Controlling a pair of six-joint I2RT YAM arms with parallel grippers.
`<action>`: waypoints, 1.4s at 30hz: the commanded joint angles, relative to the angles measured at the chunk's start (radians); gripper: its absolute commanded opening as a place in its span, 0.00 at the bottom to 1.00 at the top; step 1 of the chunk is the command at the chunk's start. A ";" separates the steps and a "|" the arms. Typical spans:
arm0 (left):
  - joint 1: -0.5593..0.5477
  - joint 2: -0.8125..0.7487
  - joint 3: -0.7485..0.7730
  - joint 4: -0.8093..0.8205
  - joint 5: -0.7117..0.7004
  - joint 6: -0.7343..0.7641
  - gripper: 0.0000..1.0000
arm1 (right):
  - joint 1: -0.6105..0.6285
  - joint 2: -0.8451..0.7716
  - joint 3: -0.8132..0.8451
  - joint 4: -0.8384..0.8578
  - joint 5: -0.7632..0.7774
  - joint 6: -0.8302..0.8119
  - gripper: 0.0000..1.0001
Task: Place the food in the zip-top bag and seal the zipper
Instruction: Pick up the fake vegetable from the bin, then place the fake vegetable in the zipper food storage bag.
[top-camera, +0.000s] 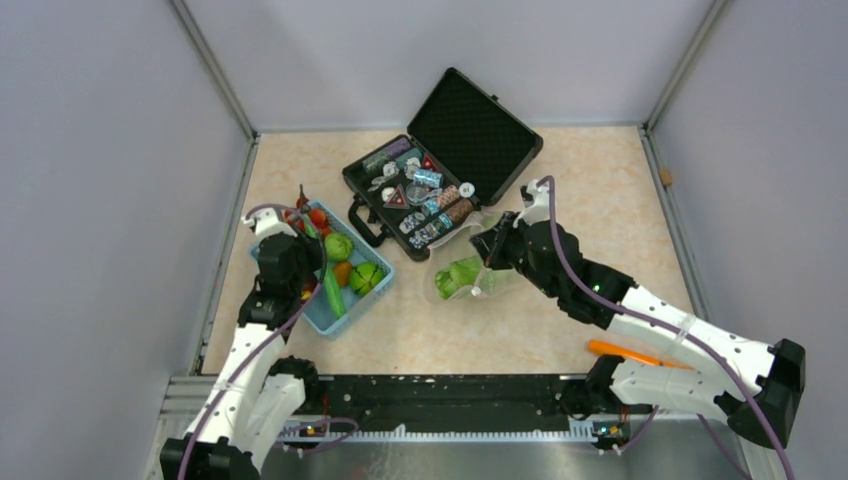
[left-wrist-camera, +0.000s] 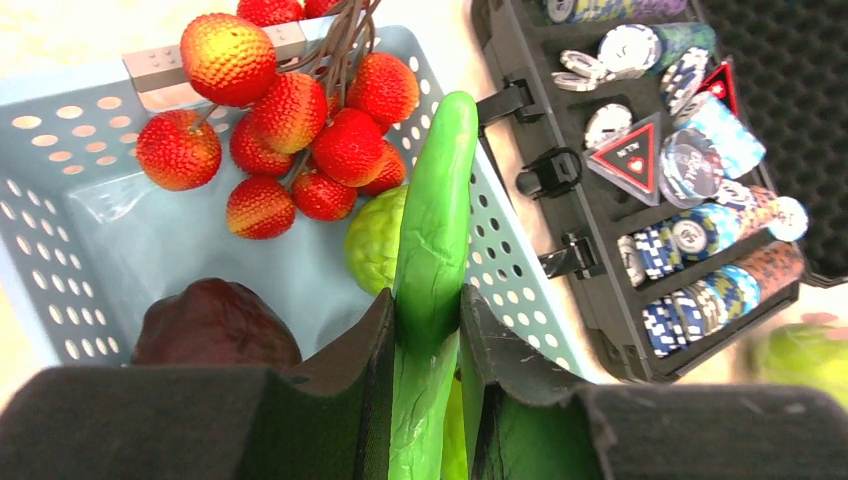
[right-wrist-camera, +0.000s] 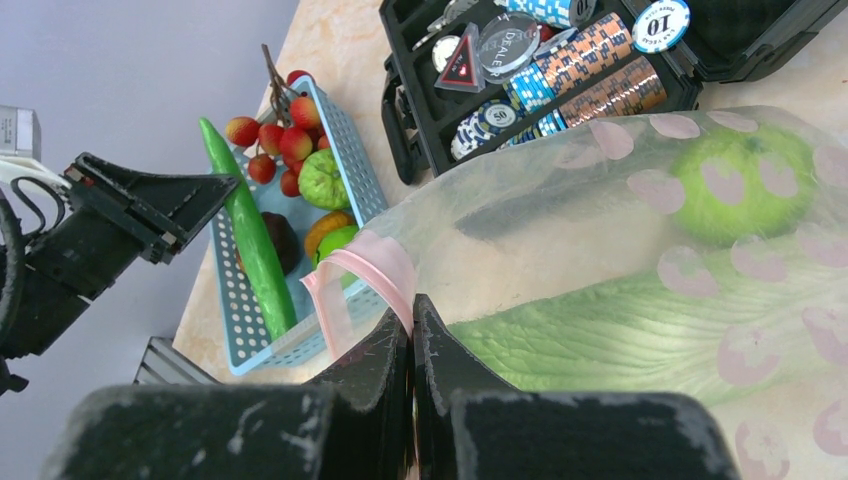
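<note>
My left gripper (left-wrist-camera: 425, 300) is shut on the long green cucumber (left-wrist-camera: 435, 220), which lies over the light blue basket (left-wrist-camera: 60, 230). Red lychee-like fruits (left-wrist-camera: 290, 110), a dark purple piece (left-wrist-camera: 215, 325) and a pale green leafy ball (left-wrist-camera: 372, 240) sit in the basket. An orange (top-camera: 343, 272) lies there too. My right gripper (right-wrist-camera: 412, 305) is shut on the pink zipper (right-wrist-camera: 375, 260) and holds up the mouth of the clear zip-top bag (right-wrist-camera: 620, 230). Inside the bag are a green apple (right-wrist-camera: 740, 185) and a white-green long vegetable (right-wrist-camera: 640, 330).
An open black case (top-camera: 450, 170) full of chips and trinkets stands just behind the bag and to the right of the basket. Grey walls close the table on three sides. An orange-handled tool (top-camera: 635, 353) lies by the right arm's base.
</note>
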 joint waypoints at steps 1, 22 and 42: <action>0.006 -0.068 -0.012 0.099 0.087 -0.031 0.00 | -0.007 -0.027 -0.003 0.049 0.010 -0.004 0.00; 0.006 -0.425 -0.302 0.926 0.520 -0.119 0.00 | -0.008 -0.021 -0.004 0.062 -0.003 0.000 0.00; -0.157 -0.107 -0.196 1.596 0.685 -0.452 0.00 | -0.007 0.025 0.023 0.094 -0.073 0.010 0.00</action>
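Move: Over the bin, the left hand already holds the fake cucumber. The open bag's mouth lies about 26 cm to its right, 4 cm back and perhaps 3 cm higher; in the bin, some 11 cm below the hand, the round cabbage is about 6 cm ahead and 1 cm to the right, and the green pepper 8 cm right and 1 cm back. The chip case stands 18 cm ahead, 18 cm right. The right hand pinches the bag's rim, the mouth some 7 cm to its left, 2 cm ahead and 7 cm lower. Carrying the pinched cucumber up by nearly 25 cm, the left arm also sweeps it about 13 cm right and 12 cm back, high over the bin and to the side where the bag is. Meanwhile the wrist swings clockwise and tips up strongly, leaving the fingers pointing up and to the right; their grip doesn't change. The right hand keeps the bag's rim pinched, almost still. ##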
